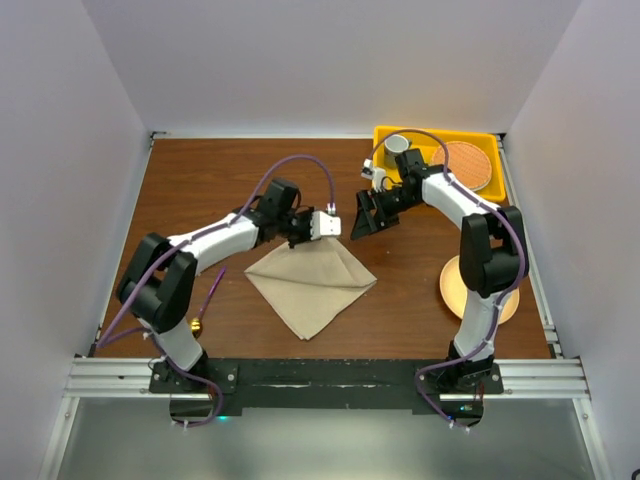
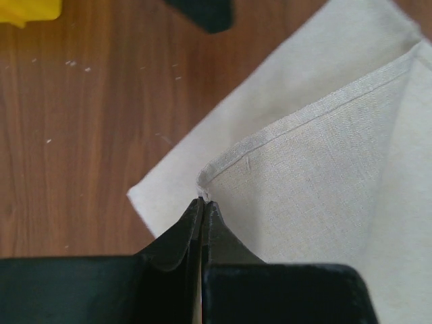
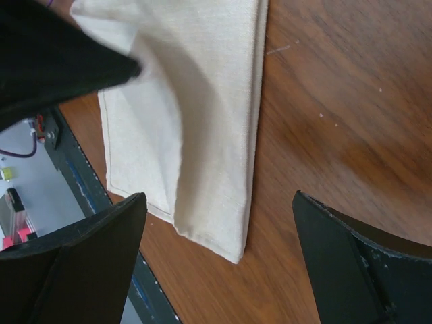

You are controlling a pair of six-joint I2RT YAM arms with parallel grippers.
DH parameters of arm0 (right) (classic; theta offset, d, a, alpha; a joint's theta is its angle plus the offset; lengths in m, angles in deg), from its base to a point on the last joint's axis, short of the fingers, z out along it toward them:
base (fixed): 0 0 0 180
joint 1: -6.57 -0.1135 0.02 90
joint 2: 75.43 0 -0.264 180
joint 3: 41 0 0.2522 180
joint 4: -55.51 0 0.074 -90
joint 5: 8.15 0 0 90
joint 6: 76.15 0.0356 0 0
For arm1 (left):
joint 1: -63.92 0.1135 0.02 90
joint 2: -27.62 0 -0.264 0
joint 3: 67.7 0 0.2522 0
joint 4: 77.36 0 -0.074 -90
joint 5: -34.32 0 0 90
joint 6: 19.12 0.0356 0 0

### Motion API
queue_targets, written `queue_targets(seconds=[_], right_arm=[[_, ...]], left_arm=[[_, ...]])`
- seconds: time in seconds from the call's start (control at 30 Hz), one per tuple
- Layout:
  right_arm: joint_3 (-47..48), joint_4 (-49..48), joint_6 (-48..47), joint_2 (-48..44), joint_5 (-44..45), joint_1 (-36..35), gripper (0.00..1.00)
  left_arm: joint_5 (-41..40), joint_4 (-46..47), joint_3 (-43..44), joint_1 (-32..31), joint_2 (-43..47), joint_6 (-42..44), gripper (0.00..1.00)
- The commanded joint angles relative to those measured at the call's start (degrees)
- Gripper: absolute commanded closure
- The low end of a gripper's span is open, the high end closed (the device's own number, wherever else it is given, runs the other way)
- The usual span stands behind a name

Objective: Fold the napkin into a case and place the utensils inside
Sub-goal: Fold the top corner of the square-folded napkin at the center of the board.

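Note:
The beige napkin [image 1: 312, 285] lies folded into a layered square, turned like a diamond, on the wooden table; no case is in view. My left gripper [image 2: 202, 200] [image 1: 308, 240] is shut on the hemmed corner of the napkin's [image 2: 317, 169] top layer at its far corner. My right gripper [image 1: 358, 220] [image 3: 219, 197] hovers open just behind and right of that corner, with nothing between its fingers; its view looks down on the napkin's [image 3: 196, 121] folded edge. Of the utensils, a spoon [image 1: 207, 300] with a purple handle and gold bowl lies left of the napkin, by the left arm.
A yellow tray [image 1: 488, 140] at the back right holds a white cup [image 1: 398, 143] and a round orange-brown disc [image 1: 470, 165]. A peach plate [image 1: 448, 285] sits partly behind the right arm. White walls close in three sides of the table.

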Motion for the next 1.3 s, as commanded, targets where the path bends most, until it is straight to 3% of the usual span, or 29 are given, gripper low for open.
queue_targets(seconds=[0.0, 0.37, 0.57, 0.87, 1.13, 1.27], right_arm=[[-0.93, -2.57, 1.98, -3.14, -2.82, -0.44, 0.07], [-2.68, -3.62, 3.47, -3.57, -4.93, -0.44, 0.10], [-5.23, -3.98, 3.83, -4.36, -6.69, -0.35, 0.40], [-7.34, -4.51, 4.18, -4.28, -7.57, -0.61, 0.49], [-8.31, -3.89, 3.39, -2.96, -7.48, -1.05, 0.64], [-8.22, -3.45, 3.12, -2.96, -7.74, -1.05, 0.66]], left_arm=[[2.91, 2.52, 4.82, 2.67, -3.22, -2.48, 1.00], [1.16, 5.15, 6.49, 4.78, -8.15, -4.58, 1.00], [0.28, 6.56, 6.67, 5.66, -9.29, -5.55, 1.00], [-0.95, 7.35, 7.81, 5.92, -10.70, -4.59, 1.00], [-0.78, 5.95, 9.83, 5.92, -12.63, -2.83, 1.00], [-0.78, 5.59, 9.83, 5.92, -12.98, -2.65, 1.00]])
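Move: The left hand already pinches the napkin's lifted corner; the far corner, where it is headed, lies about 8 cm ahead and 6 cm below, neither left nor right of it. Counted from the same hand, the right corner is some 6 cm back and 12 cm to the right. For the open, empty right hand, this right corner sits roughly 6 cm back, 2 cm right and 7 cm below, the plate about 10 cm back and 24 cm right. Forward and down goes the left hand, about 7 cm out and 3 cm lower, keeping its pinch on the lifted corner and drawing it over the napkin towards the far corner, fast at first, then easing, with a slight counter-clockwise turn. The right hand, touching nothing, draws back some 4 cm and sinks a little towards the right corner, its wide-open fingers closing to about a third. ##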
